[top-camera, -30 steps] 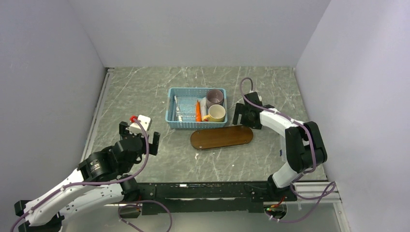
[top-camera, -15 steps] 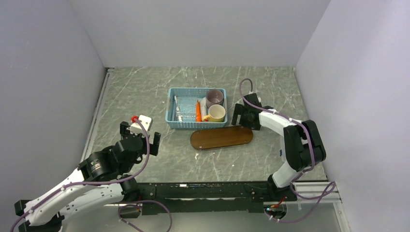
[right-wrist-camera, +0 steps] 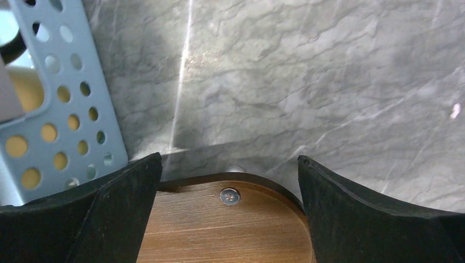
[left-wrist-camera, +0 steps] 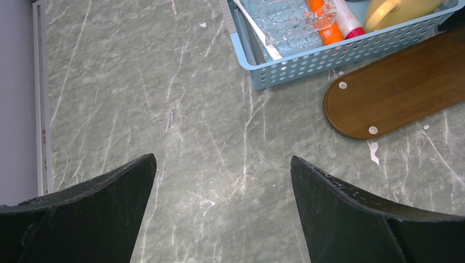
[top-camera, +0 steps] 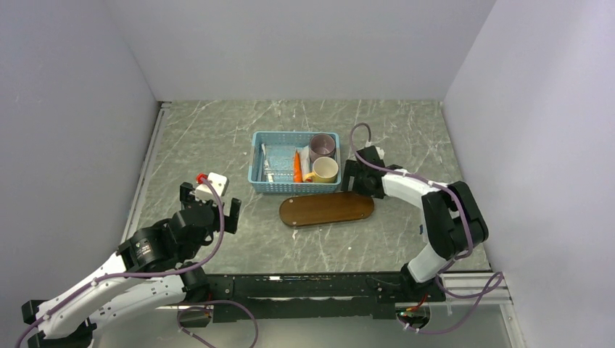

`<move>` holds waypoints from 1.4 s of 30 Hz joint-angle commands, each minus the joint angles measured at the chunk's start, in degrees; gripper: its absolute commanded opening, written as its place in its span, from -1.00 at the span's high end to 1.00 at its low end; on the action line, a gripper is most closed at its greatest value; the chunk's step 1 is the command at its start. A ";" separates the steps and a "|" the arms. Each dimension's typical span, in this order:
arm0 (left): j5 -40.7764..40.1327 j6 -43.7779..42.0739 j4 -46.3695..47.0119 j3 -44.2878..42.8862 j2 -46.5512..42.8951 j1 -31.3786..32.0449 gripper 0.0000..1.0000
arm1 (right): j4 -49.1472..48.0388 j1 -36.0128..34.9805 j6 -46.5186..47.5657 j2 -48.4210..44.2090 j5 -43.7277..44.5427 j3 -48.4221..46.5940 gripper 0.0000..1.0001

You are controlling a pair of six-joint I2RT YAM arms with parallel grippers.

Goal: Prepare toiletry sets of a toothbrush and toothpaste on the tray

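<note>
The dark-brown oval tray [top-camera: 327, 209] lies on the table just in front of the light-blue basket [top-camera: 294, 161]. Inside the basket lie a thin white toothbrush [top-camera: 265, 163] and the orange toothpaste [top-camera: 297, 167]. My right gripper [top-camera: 354, 177] is open at the tray's right end. In the right wrist view that rounded end [right-wrist-camera: 219, 230] sits between the widely spread fingers of the right gripper [right-wrist-camera: 228, 158]. My left gripper [top-camera: 210, 204] is open and empty over bare table, left of the basket. Its wrist view shows the toothbrush [left-wrist-camera: 257, 30], toothpaste [left-wrist-camera: 321, 16] and tray [left-wrist-camera: 395, 93].
A purple cup [top-camera: 322, 146] and a yellow mug [top-camera: 325, 170] stand in the basket's right part. A white tube with a red end [left-wrist-camera: 348, 22] and clear wrapping [left-wrist-camera: 285, 22] lie beside the toothpaste. Grey walls close in the left, back and right.
My right gripper has moved left toward the basket's corner. The tray has slid a little left and toward the near edge. The left arm has stayed still.
</note>
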State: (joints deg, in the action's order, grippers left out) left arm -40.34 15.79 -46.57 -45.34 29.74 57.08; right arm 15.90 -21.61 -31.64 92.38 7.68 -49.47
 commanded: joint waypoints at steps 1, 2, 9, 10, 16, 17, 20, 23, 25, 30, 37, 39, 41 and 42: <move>0.21 -0.05 1.40 -0.88 -0.58 -0.28 -0.98 | 1.02 -3.09 -2.43 -1.23 0.51 3.18 -0.92; 0.18 -0.04 1.35 -0.89 -0.58 -0.30 -0.98 | 1.13 -3.44 -2.56 -1.59 0.53 3.53 -0.92; 0.17 -0.01 1.31 -0.98 -0.55 -0.30 -0.98 | 2.34 -6.63 -4.02 -6.19 1.34 6.01 -0.92; 0.19 -0.03 1.30 -0.97 -0.56 -0.30 -0.98 | 2.52 -7.25 -4.23 -6.65 1.64 6.26 -0.92; 0.31 -0.07 1.32 -0.95 -0.23 -0.30 -0.98 | 2.04 -11.41 -6.93 -7.42 1.59 7.35 -0.92; 0.30 0.09 1.18 -0.97 -0.09 -0.27 -0.98 | 1.92 -12.17 -7.35 -7.26 1.77 7.42 -0.92; 0.50 0.05 1.15 -1.02 0.34 -0.30 -0.98 | 0.85 -14.12 -8.52 -6.63 0.95 7.56 -0.92; 0.36 0.20 1.00 -1.15 0.67 -0.30 -0.98 | 0.21 -16.15 -8.94 -5.85 0.90 6.82 -0.92; 0.42 0.13 1.15 -1.09 0.71 -0.30 -0.98 | 0.37 -17.42 -8.80 -5.05 1.29 5.57 -0.92; 0.21 0.19 1.08 -1.06 0.66 -0.30 -0.98 | 1.77 -20.41 -8.89 -2.39 3.23 1.22 -0.93; 0.31 0.12 1.08 -1.06 0.68 -0.30 -0.98 | 2.12 -23.51 -9.56 3.14 3.75 -4.49 -0.93; 0.38 0.13 1.14 -1.05 0.67 -0.30 -0.98 | 2.11 -24.50 -9.58 4.70 3.66 -6.21 -0.93; 0.47 0.06 1.15 -0.98 0.59 -0.28 -0.98 | 2.32 -25.46 -9.48 6.52 3.63 -8.00 -0.93; 0.46 0.10 1.18 -0.93 0.55 -0.30 -0.98 | 2.42 -25.92 -9.38 7.18 3.59 -9.19 -0.93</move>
State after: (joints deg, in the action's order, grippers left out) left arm -40.29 15.79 -46.59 -45.34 29.91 57.06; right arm 17.15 -45.74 -40.12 96.82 11.49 -54.78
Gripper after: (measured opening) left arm 0.992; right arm 0.961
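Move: The right hand is low over the far edge of the brown tray, close to its right end; the tray's middle lies about 12 cm to the left, 6 cm back and 1 cm below. The blue basket's middle is some 22 cm left and 9 cm ahead, with the yellow mug about 12 cm left and 6 cm ahead. From the idle left hand, the tray's middle is roughly 31 cm to the right, 8 cm ahead and 21 cm below. Staying low with the fingers wide open, the right hand first draws back and somewhat left, about 5 cm back, working against the far edge of the tray near its right end to push that end towards the bases. It then sweeps left along the tray's far edge, past the basket's near right corner, for some 13 cm of leftward travel in all, the wrist turning about 15 degrees counter-clockwise and the left finger ending at the tray's edge nearer its left end. ##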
